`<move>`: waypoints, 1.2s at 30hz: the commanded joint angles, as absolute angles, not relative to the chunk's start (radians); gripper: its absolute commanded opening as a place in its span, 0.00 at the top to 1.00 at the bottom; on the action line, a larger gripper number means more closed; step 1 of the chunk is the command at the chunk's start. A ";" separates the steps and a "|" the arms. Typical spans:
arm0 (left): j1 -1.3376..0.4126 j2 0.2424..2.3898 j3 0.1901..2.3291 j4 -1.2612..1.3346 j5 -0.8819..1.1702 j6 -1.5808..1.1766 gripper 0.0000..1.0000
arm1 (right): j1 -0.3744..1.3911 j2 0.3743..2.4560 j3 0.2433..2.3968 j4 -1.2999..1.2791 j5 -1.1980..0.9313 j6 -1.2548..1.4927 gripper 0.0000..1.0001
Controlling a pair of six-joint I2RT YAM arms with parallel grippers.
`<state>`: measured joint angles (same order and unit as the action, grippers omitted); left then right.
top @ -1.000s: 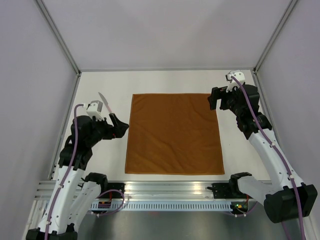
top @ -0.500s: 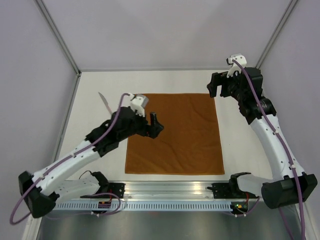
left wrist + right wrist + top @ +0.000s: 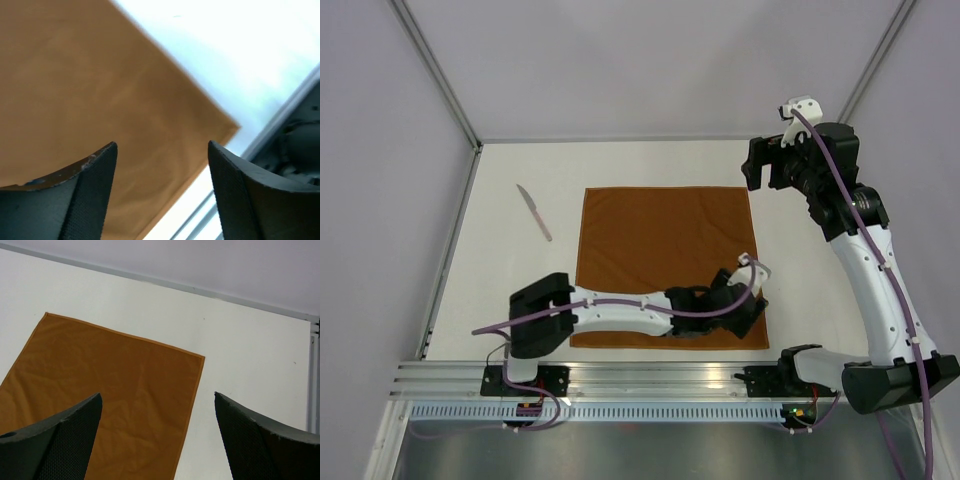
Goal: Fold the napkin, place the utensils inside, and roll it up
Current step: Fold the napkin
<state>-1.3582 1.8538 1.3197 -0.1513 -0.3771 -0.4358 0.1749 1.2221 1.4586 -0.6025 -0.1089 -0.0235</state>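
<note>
The rust-brown napkin (image 3: 660, 250) lies flat and unfolded in the middle of the white table. One utensil, a slim silver knife (image 3: 534, 212), lies on the table left of the napkin, touching nothing. My left arm stretches low across the napkin's near edge, and my left gripper (image 3: 748, 318) hovers open over the near right corner. In the left wrist view that gripper (image 3: 162, 145) is empty, with the napkin (image 3: 100, 90) below it. My right gripper (image 3: 757, 178) hangs open above the far right corner. In the right wrist view that gripper (image 3: 157, 396) holds nothing, and the napkin (image 3: 115, 405) lies beneath.
An aluminium rail (image 3: 660, 378) runs along the table's near edge and also shows in the left wrist view (image 3: 280, 120), beside the dark base of the right arm (image 3: 300, 150). Grey walls and frame posts (image 3: 440, 80) enclose the table on three sides.
My left arm has swung from beside the knife across the napkin to its near right corner. My right gripper has risen slightly. Napkin and knife have not moved.
</note>
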 commanded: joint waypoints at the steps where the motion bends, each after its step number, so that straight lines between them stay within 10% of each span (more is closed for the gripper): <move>1: -1.431 1.972 1.474 -0.089 -0.430 -0.407 0.24 | 0.176 1.195 1.479 -0.679 -0.054 -0.028 0.02; 36: -1.511 2.275 1.559 0.061 -0.307 -0.428 0.60 | 0.176 1.160 1.399 -0.695 -0.058 -0.023 0.02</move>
<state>-1.5005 2.2459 1.5410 0.0364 -0.3119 -0.4320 0.1749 1.1824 1.4006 -0.6689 -0.0895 -0.0322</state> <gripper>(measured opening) 0.421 0.978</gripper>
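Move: The near right corner of the napkin lies about 11 cm to the left hand's right, 7 cm back and some 10 cm below its open fingers; the near left corner is about 35 cm to the left hand's left and likewise 7 cm back. The right arm's base sits about 7 cm right of the near right corner and 5 cm behind it. From the right hand, the near right corner is some 28 cm back, 1 cm right and 34 cm down. The left hand first sweeps quickly right and back, about 8 and 6 cm and sinking a little, towards the napkin's near right corner, then goes mostly down another 6 cm with a small creep farther right and back, its wrist turning some 10 degrees clockwise. On the way its empty fingers narrow to about half of their starting gap, ending close about the corner with no pinch to be seen, while the right hand, open and high beyond the napkin, drifts a little down and back. ##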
